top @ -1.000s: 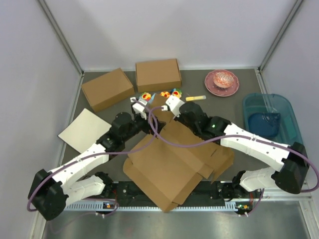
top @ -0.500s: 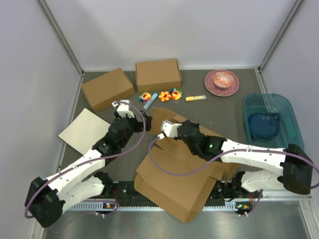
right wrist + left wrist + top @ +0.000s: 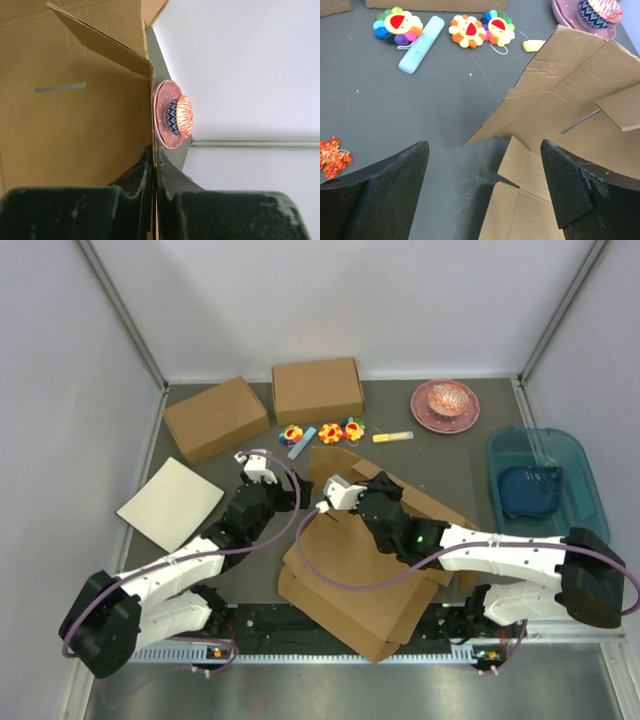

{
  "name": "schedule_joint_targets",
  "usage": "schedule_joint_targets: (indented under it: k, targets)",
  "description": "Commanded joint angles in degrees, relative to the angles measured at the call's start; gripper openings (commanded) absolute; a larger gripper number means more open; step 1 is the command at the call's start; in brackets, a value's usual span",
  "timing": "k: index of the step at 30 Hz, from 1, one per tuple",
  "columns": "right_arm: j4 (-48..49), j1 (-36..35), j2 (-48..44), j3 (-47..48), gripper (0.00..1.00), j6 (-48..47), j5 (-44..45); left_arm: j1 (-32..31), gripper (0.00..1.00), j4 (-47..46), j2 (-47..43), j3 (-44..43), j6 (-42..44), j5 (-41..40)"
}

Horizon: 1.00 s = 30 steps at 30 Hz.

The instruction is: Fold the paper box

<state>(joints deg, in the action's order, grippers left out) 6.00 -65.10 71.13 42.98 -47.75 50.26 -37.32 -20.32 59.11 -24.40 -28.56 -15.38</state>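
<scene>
The paper box (image 3: 370, 580) is a flat brown die-cut sheet with flaps and slots, partly lifted off the dark table at centre. My right gripper (image 3: 328, 502) is shut on its upper right edge. In the right wrist view the jaws (image 3: 154, 156) pinch a thin cardboard edge, with the sheet (image 3: 75, 100) filling the left. My left gripper (image 3: 283, 480) is just left of the sheet, open and holding nothing. In the left wrist view its fingers (image 3: 484, 150) stand wide apart over the table, with a flap corner of the sheet (image 3: 570, 110) reaching in from the right.
Two formed brown boxes (image 3: 215, 418) (image 3: 317, 390) stand at the back. An off-white board (image 3: 170, 502) lies at the left. Flower toys (image 3: 330, 430), a blue marker (image 3: 302, 440) and a yellow stick (image 3: 392, 437) lie behind the sheet. A pink plate (image 3: 445, 405) and blue tub (image 3: 540, 480) sit right.
My right gripper has kept hold of the sheet's edge and turned almost on the spot. My left gripper drew back to the left and stays open.
</scene>
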Motion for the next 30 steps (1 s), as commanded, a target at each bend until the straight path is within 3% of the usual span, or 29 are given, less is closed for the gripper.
schedule_joint_targets:
  k: [1,9,14,18,20,22,27,30]
  targets:
    - [8.32,-1.08,0.76,-0.53,0.00,-0.68,5.99,0.58,0.99,-11.15,2.58,-0.99,2.97,3.60]
    - [6.59,-1.78,-0.38,-2.20,0.00,3.87,4.32,1.37,0.96,-19.58,7.07,0.85,3.15,4.47]
    - [3.14,-1.78,-1.61,-2.29,0.00,7.58,2.83,1.73,0.95,-13.80,7.95,-1.61,1.58,6.15]
    - [2.97,-1.78,-1.52,-2.64,0.00,8.81,3.09,1.73,0.83,-4.14,5.23,-1.79,-2.64,12.89]
    - [2.00,-1.78,-1.44,-2.46,0.00,9.60,3.26,1.73,0.71,0.27,4.00,-1.26,-5.18,18.70]
    - [1.82,-1.78,-1.17,-2.20,0.00,10.22,3.26,1.73,0.64,-0.24,3.03,0.83,-8.26,21.16]
    - [-0.20,-1.78,-1.35,-1.24,0.00,11.71,3.79,1.64,0.60,-5.25,1.79,4.98,-13.98,25.31]
    - [-1.16,-1.78,-1.35,-0.36,0.00,12.94,3.71,1.55,0.44,-2.46,5.39,3.05,-15.47,22.69]
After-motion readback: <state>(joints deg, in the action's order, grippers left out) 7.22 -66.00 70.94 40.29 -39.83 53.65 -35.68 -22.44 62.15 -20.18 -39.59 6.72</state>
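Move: The left side flap of the box's near panel lies about 5 cm back from the left hand, some 3 cm to its right and 11 cm below. The raised far panel's free left edge is roughly 5 cm ahead of that hand, 4 cm to its right and 4 cm lower; the red toy lies about 6 cm ahead, 13 cm to its left and 13 cm down. From the right hand, the flap is some 3 cm back, 13 cm left and 16 cm below. The left hand first edges a couple of centimetres forward and right beside the raised panel's edge, then draws back about 6 cm, sinking some 4 cm and going on rightward towards the near panel's left side flap, while its wrist tips down and turns clockwise about 15 degrees each and its wide-open fingers close to about half, a touch on the flap not being clear. The right hand, fingers still shut on the raised panel's edge, keeps its hold and sinks slightly, rolling a little. ##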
